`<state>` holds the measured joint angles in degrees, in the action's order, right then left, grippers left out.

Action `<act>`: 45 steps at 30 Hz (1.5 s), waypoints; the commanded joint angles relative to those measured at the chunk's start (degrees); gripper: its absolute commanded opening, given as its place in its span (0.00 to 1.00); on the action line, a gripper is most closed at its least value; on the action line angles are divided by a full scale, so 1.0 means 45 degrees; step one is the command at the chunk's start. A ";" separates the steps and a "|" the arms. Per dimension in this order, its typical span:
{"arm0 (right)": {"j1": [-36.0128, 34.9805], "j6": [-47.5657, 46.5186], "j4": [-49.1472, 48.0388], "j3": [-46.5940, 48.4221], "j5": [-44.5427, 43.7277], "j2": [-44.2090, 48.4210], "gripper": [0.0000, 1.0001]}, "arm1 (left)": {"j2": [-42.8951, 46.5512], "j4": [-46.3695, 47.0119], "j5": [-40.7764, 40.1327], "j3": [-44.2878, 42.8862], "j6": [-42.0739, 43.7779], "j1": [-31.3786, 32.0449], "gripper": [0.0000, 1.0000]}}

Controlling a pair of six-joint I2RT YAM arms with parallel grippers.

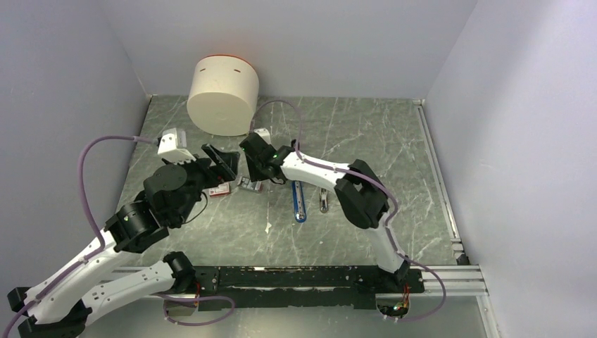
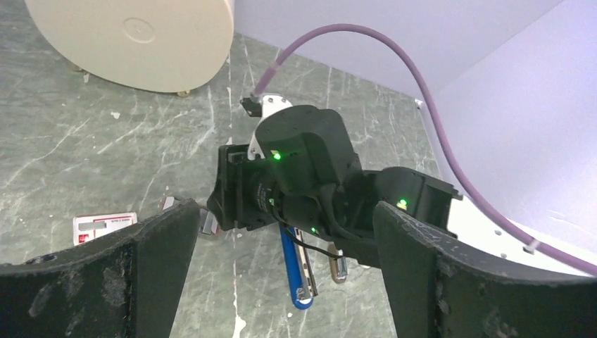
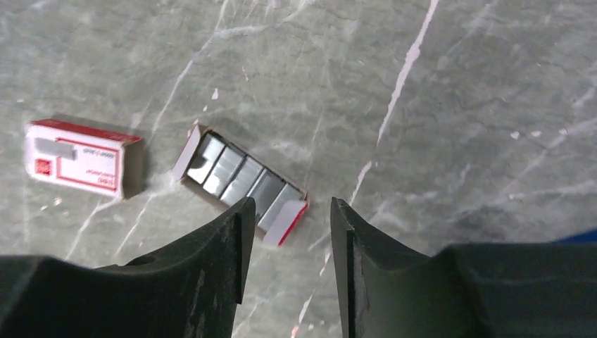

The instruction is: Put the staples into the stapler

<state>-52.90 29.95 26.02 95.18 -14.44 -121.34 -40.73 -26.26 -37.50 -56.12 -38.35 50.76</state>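
Note:
The staples are in two parts. A red sleeve with a white label (image 3: 81,158) lies flat, and beside it an open tray of silvery staple blocks (image 3: 239,179) rests on the table. My right gripper (image 3: 290,208) hovers just over the tray's near end, open by a narrow gap with nothing between its fingers. The stapler (image 1: 299,201), blue with a silver channel facing up, lies to the right of the tray. It also shows in the left wrist view as the blue stapler (image 2: 292,271), under the right arm. My left gripper (image 1: 220,163) is wide open and empty, above the sleeve (image 1: 220,189).
A large cream cylinder (image 1: 222,95) lies on its side at the back left. A small silver-tipped oblong piece (image 1: 324,199) sits just right of the stapler. Grey walls enclose the marble-patterned table, and a black rail (image 1: 303,276) runs along the front.

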 commanded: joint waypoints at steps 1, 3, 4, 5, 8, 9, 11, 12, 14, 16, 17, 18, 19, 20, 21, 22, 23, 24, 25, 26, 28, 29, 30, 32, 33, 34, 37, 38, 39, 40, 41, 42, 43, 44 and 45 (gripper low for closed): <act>-0.0049 -0.0726 0.0294 0.1382 0.0152 -0.0984 0.49 | 0.0334 0.0015 -0.0472 0.0527 -0.0107 -0.0072 0.97; -0.0047 -0.0716 0.0719 0.2071 -0.0013 -0.1545 0.50 | 0.0330 0.0059 -0.0500 0.0620 -0.0077 -0.0089 0.97; -0.0043 -0.0665 0.0970 0.2458 -0.0144 -0.1827 0.50 | 0.0312 0.0099 -0.0504 0.0643 -0.0036 -0.0082 0.97; -0.0041 -0.0634 0.1234 0.2780 -0.0277 -0.2111 0.50 | 0.0276 0.0126 -0.0502 0.0653 0.0040 -0.0076 0.97; -0.0055 -0.0852 0.1217 0.3125 -0.0112 -0.2483 0.50 | 0.0076 0.0110 -0.0479 0.0589 0.0231 -0.0084 0.97; -0.0047 -0.1017 0.1079 0.3054 0.0095 -0.2464 0.50 | 0.0000 0.0086 -0.0462 0.0551 0.0291 -0.0089 0.97; -0.0054 -0.1468 0.0779 0.2880 0.0640 -0.2354 0.51 | -0.0138 0.0005 -0.0428 0.0501 0.0339 -0.0074 0.97; -0.0059 -0.1665 0.0673 0.2736 0.0766 -0.2279 0.50 | -0.0188 -0.0035 -0.0419 0.0498 0.0331 -0.0075 0.97; -0.0095 -0.2198 0.0379 0.2404 0.0903 -0.2055 0.44 | -0.0212 -0.0043 -0.0372 0.0553 0.0314 -0.0083 0.97; -0.0088 -0.2597 0.0129 0.2165 0.0971 -0.1837 0.36 | -0.0207 0.0019 -0.0322 0.0654 0.0273 -0.0080 0.97; -0.0108 -0.2756 0.0069 0.2118 0.1005 -0.1795 0.35 | -0.0224 0.0099 -0.0303 0.0713 0.0291 -0.0073 0.97; -0.0102 -0.2944 0.0066 0.2137 0.1045 -0.1770 0.34 | -0.0219 0.0143 -0.0284 0.0730 0.0335 -0.0070 0.97; -0.0104 -0.3033 0.0100 0.2183 0.1043 -0.1803 0.33 | -0.0252 0.0095 -0.0308 0.0708 0.0301 -0.0077 0.97; -0.0104 -0.3045 0.0153 0.2286 0.1026 -0.1856 0.33 | -0.0317 0.0028 -0.0319 0.0651 0.0270 -0.0085 0.97; -0.0112 -0.3063 0.0223 0.2431 0.1007 -0.1983 0.33 | -0.0369 -0.0027 -0.0320 0.0595 0.0261 -0.0079 0.97; -0.0098 -0.3075 0.0305 0.2591 0.0946 -0.2084 0.33 | -0.0408 -0.0041 -0.0305 0.0569 0.0302 -0.0088 0.97; -0.0111 -0.3038 0.0369 0.2733 0.0848 -0.2172 0.32 | -0.0434 -0.0043 -0.0284 0.0548 0.0319 -0.0087 0.97; -0.0103 -0.2967 0.0387 0.2802 0.0794 -0.2247 0.32 | -0.0457 -0.0058 -0.0267 0.0529 0.0331 -0.0089 0.97; -0.0112 -0.2914 0.0372 0.2847 0.0712 -0.2295 0.31 | -0.0487 -0.0077 -0.0245 0.0519 0.0332 -0.0079 0.97; -0.0103 -0.2908 0.0360 0.2870 0.0677 -0.2335 0.30 | -0.0498 -0.0082 -0.0211 0.0535 0.0345 -0.0073 0.97; -0.0090 -0.2959 0.0355 0.2917 0.0697 -0.2440 0.29 | -0.0518 -0.0118 -0.0175 0.0547 0.0339 -0.0085 0.97; -0.0120 -0.2991 0.0385 0.2930 0.0721 -0.2488 0.28 | -0.0519 -0.0148 -0.0155 0.0555 0.0327 -0.0074 0.97; -0.0089 -0.3017 0.0387 0.2932 0.0768 -0.2521 0.28 | -0.0539 -0.0159 -0.0136 0.0573 0.0335 -0.0070 0.97; -0.0093 -0.3149 0.0335 0.2913 0.0934 -0.2564 0.28 | -0.0548 -0.0160 -0.0096 0.0612 0.0301 -0.0072 0.97; -0.0108 -0.3191 0.0336 0.2929 0.0990 -0.2581 0.28 | -0.0564 -0.0175 -0.0077 0.0615 0.0290 -0.0082 0.97; -0.0093 -0.3228 0.0349 0.2946 0.1036 -0.2601 0.28 | -0.0574 -0.0179 -0.0067 0.0615 0.0295 -0.0076 0.97; -0.0091 -0.3299 0.0324 0.2990 0.1410 -0.2589 0.28 | -0.0620 -0.0197 -0.0061 0.0617 0.0247 -0.0079 0.97; -0.0098 -0.3327 0.0269 0.2959 0.1599 -0.2560 0.28 | -0.0644 -0.0199 -0.0065 0.0615 0.0254 -0.0076 0.97; -0.0084 -0.3350 0.0189 0.2901 0.1757 -0.2493 0.28 | -0.0642 -0.0216 -0.0093 0.0620 0.0225 -0.0078 0.97; -0.0080 -0.3365 0.0093 0.2803 0.1901 -0.2416 0.28 | -0.0652 -0.0233 -0.0118 0.0616 0.0207 -0.0085 0.97; -0.0082 -0.3396 -0.0028 0.2706 0.2100 -0.2333 0.28 | -0.0628 -0.0265 -0.0151 0.0601 0.0195 -0.0079 0.97; -0.0097 -0.3441 -0.0117 0.2637 0.2242 -0.2274 0.27 | -0.0618 -0.0303 -0.0187 0.0582 0.0171 -0.0078 0.97; -0.0099 -0.3454 -0.0145 0.2612 0.2340 -0.2230 0.25 | -0.0585 -0.0329 -0.0242 0.0558 0.0154 -0.0085 0.97; -0.0089 -0.3461 -0.0156 0.2594 0.2409 -0.2203 0.23 | -0.0547 -0.0335 -0.0301 0.0557 0.0159 -0.0074 0.97; -0.0090 -0.3459 -0.0147 0.2636 0.2454 -0.2224 0.22 | -0.0498 -0.0336 -0.0344 0.0557 0.0174 -0.0087 0.97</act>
<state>-53.12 15.42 26.94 106.72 -5.96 -132.11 -43.68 -26.76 -38.15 -53.25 -37.76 50.76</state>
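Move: The open staple box lies about 4 cm to the right hand's left, roughly level with it in reach and some 5 cm below. The closed staple box stands about 10 cm farther left of it and a centimetre nearer the base. The opened stapler's middle is roughly 12 cm to the right hand's right and 1 cm farther out. From the left hand, the open box is some 11 cm ahead, 2 cm right and 32 cm below. No sure touch can be made out as the right hand closes in on the staples in the open box. It goes about 4 cm left and 3 cm down, reaching forward 2 cm early and drawing back about half of that, while it turns some 15 degrees counter-clockwise and its fingers narrow to roughly half their opening. The left hand, wide open and empty, sinks about 3.5 cm. ##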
